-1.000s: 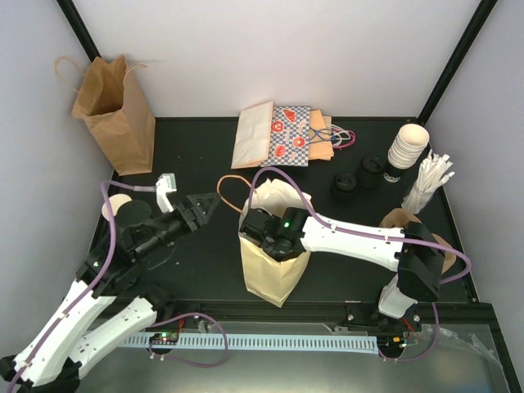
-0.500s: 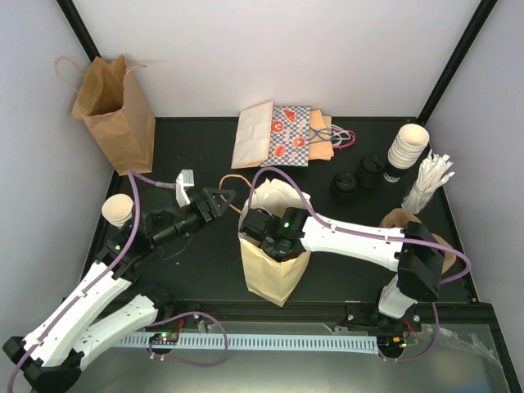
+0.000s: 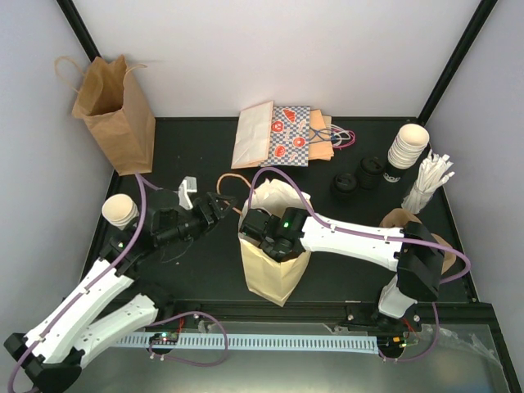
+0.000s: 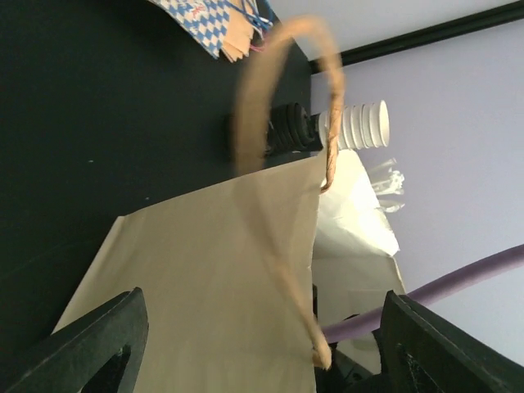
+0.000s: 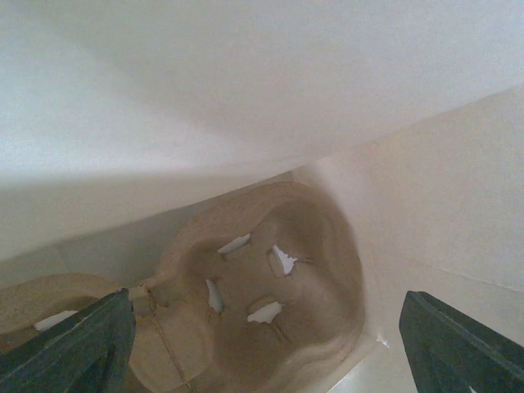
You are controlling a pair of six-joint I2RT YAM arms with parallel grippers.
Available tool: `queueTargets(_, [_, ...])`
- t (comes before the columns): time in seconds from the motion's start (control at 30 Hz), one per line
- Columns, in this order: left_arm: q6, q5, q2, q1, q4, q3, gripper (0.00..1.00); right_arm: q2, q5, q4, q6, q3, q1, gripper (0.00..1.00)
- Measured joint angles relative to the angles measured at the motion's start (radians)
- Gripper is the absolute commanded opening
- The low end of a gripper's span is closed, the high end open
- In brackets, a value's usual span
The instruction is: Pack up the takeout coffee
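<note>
The takeout coffee cups are a stack of white paper cups at the back right, also showing in the left wrist view as a white cup stack. Another stack of paper cups stands at the table's left edge. The cream paper bag stands open in the middle. My right gripper is down inside it, open, above a pulp cup carrier on the bag's floor. My left gripper is open at the bag's left side, with the bag's handle loop running between its fingers.
A brown paper bag stands at the back left. Flat printed bags lie at the back middle. Two stacks of black lids and a bundle of white sticks sit near the cup stack. Another brown carrier lies at the right.
My left arm has swung right, bringing its gripper up to the cream bag's handle and uncovering the cup stack at the left. The right arm has stayed inside the bag.
</note>
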Motion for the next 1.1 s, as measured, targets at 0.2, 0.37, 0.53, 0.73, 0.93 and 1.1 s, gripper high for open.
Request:
queueTargets(0.2, [-0.016, -0.063, -0.086, 0.000, -0.085, 0.000, 0.78, 0.001, 0.000, 0.000, 0.000, 0.000, 0.000, 0.91])
queueTargets(0.37, [-0.054, -0.062, -0.153, 0.000, -0.077, -0.016, 0.73, 0.002, 0.000, 0.000, -0.003, 0.000, 0.000, 0.91])
queueTargets(0.53, [-0.090, -0.009, -0.132, 0.000, -0.018, -0.066, 0.60, 0.002, 0.000, 0.000, -0.003, 0.000, 0.000, 0.91])
queueTargets(0.73, [-0.106, 0.068, -0.034, 0.000, 0.095, -0.072, 0.47, 0.002, 0.000, 0.000, -0.003, 0.000, 0.000, 0.91])
queueTargets(0.93, [-0.111, 0.104, -0.005, 0.000, 0.171, -0.074, 0.03, 0.002, 0.000, 0.002, -0.003, -0.002, 0.000, 0.91])
queueTargets(1.1, [-0.101, 0.117, 0.013, 0.000, 0.206, -0.087, 0.02, 0.001, 0.008, 0.002, -0.003, -0.002, 0.000, 0.91])
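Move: The open bag's left handle is almost between the left hand's fingers, about 2 cm to its right and 1 cm ahead, at finger height. The bag's middle is some 10 cm right, 2 cm back and 15 cm below, the cup carrier at its bottom, roughly 10 cm right, 1 cm back and 23 cm below. From the right hand, inside the bag, that handle is about 9 cm left, 4 cm ahead and 16 cm up. Left hand swings 3 cm left and back, returns about 5 cm right, and shuts, pinching the bag's left handle. ##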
